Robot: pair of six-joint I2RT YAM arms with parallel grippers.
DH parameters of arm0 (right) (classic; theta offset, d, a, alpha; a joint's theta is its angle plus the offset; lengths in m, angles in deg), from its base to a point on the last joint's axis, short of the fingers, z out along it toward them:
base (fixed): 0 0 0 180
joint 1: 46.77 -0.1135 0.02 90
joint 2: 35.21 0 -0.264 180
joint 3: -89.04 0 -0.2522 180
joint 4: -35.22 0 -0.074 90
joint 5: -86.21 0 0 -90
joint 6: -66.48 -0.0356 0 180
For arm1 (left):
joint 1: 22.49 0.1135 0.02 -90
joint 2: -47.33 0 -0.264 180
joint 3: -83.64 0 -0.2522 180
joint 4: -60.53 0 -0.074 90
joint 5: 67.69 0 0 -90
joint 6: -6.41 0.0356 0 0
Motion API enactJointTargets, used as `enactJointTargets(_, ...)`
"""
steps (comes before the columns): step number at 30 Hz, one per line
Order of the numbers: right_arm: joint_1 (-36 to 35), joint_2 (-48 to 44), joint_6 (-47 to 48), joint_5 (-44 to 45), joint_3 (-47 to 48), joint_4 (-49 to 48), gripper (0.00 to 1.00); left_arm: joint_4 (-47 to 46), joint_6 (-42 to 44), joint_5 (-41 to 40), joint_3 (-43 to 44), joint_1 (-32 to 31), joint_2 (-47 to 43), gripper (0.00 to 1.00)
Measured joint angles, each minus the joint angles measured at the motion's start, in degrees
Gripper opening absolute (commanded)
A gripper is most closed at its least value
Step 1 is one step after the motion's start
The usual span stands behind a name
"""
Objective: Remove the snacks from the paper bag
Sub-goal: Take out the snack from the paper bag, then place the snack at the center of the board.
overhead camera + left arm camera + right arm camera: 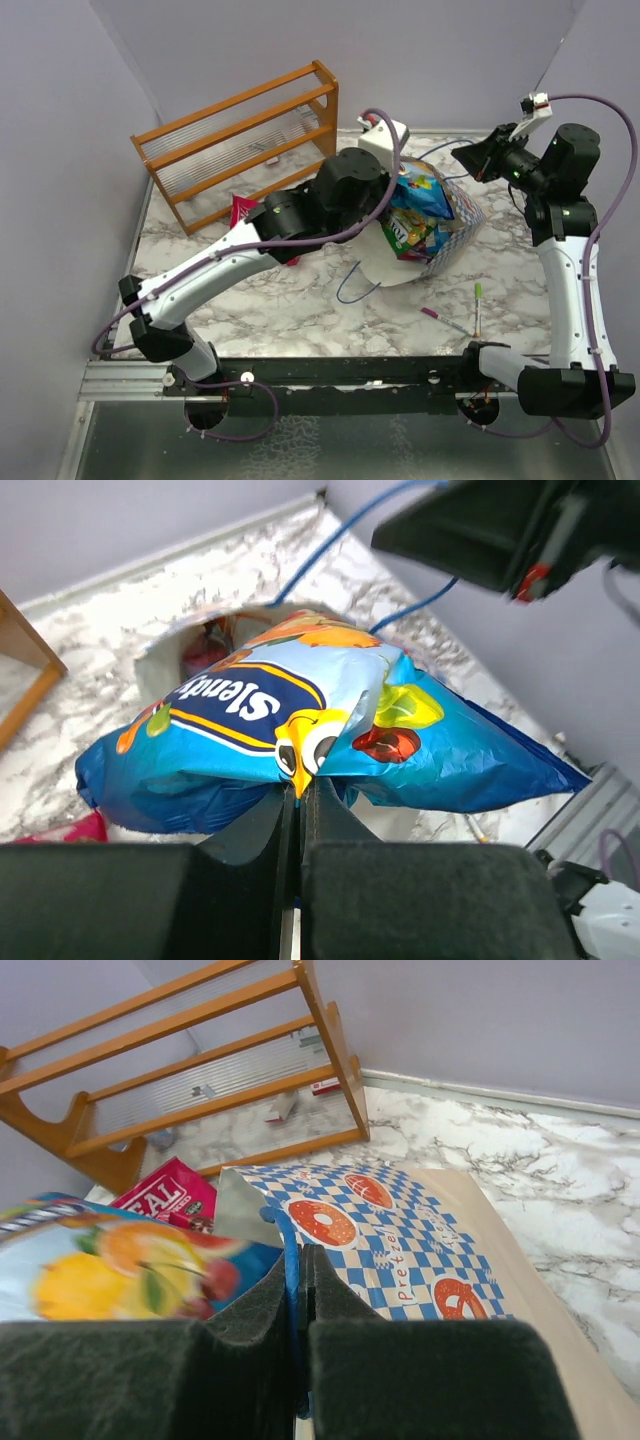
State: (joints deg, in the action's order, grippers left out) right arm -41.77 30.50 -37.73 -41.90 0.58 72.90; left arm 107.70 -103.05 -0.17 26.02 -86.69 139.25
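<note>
The paper bag lies on its side mid-table, its mouth toward my left arm; its blue checked band fills the right wrist view. My left gripper is shut on the lower edge of a blue snack packet, held just outside the bag mouth. From above, that blue packet sits over more snacks at the opening. My right gripper is shut on the bag's blue cord handle, lifted at the far right. A red snack packet lies on the table.
A wooden rack stands at the back left, close behind the red packet. A green marker and a pink marker lie near the front right. The second blue cord handle trails on the marble in front of the bag.
</note>
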Motion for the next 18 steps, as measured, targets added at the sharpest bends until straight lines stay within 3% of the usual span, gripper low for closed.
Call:
enactJointTargets(9, 0.00, -0.48, -0.79, 3.04, -0.68, 0.24, 0.01, 7.41, 2.32, -5.57, 4.00, -0.04, -10.64, 0.00)
enactJointTargets(14, 0.00, -0.52, -0.79, 4.46, -0.68, 1.44, 0.01, 12.59, 1.66, -14.45, -1.70, -0.02, -18.21, 0.00)
enactJointTargets(18, 0.00, -0.52, -0.79, 4.98, -0.68, 2.23, 0.01, 17.90, -3.15, -20.37, -12.52, 0.33, -24.94, 0.00)
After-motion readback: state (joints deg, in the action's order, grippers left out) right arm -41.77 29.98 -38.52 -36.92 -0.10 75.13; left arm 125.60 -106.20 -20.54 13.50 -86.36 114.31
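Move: The left hand holds the blue snack high at the bag mouth; the table spot by the red snack lies some 23 cm left, 5 cm ahead and 38 cm below. The paper bag's middle is about 10 cm right, 4 cm ahead and 28 cm down, the wooden rack about 30 cm left and 22 cm ahead. From the right hand, the red snack lies some 33 cm left, 4 cm back and 37 cm down. The left hand carries the pinched blue snack some 19 cm left, rising then sinking, towards the red snack. ##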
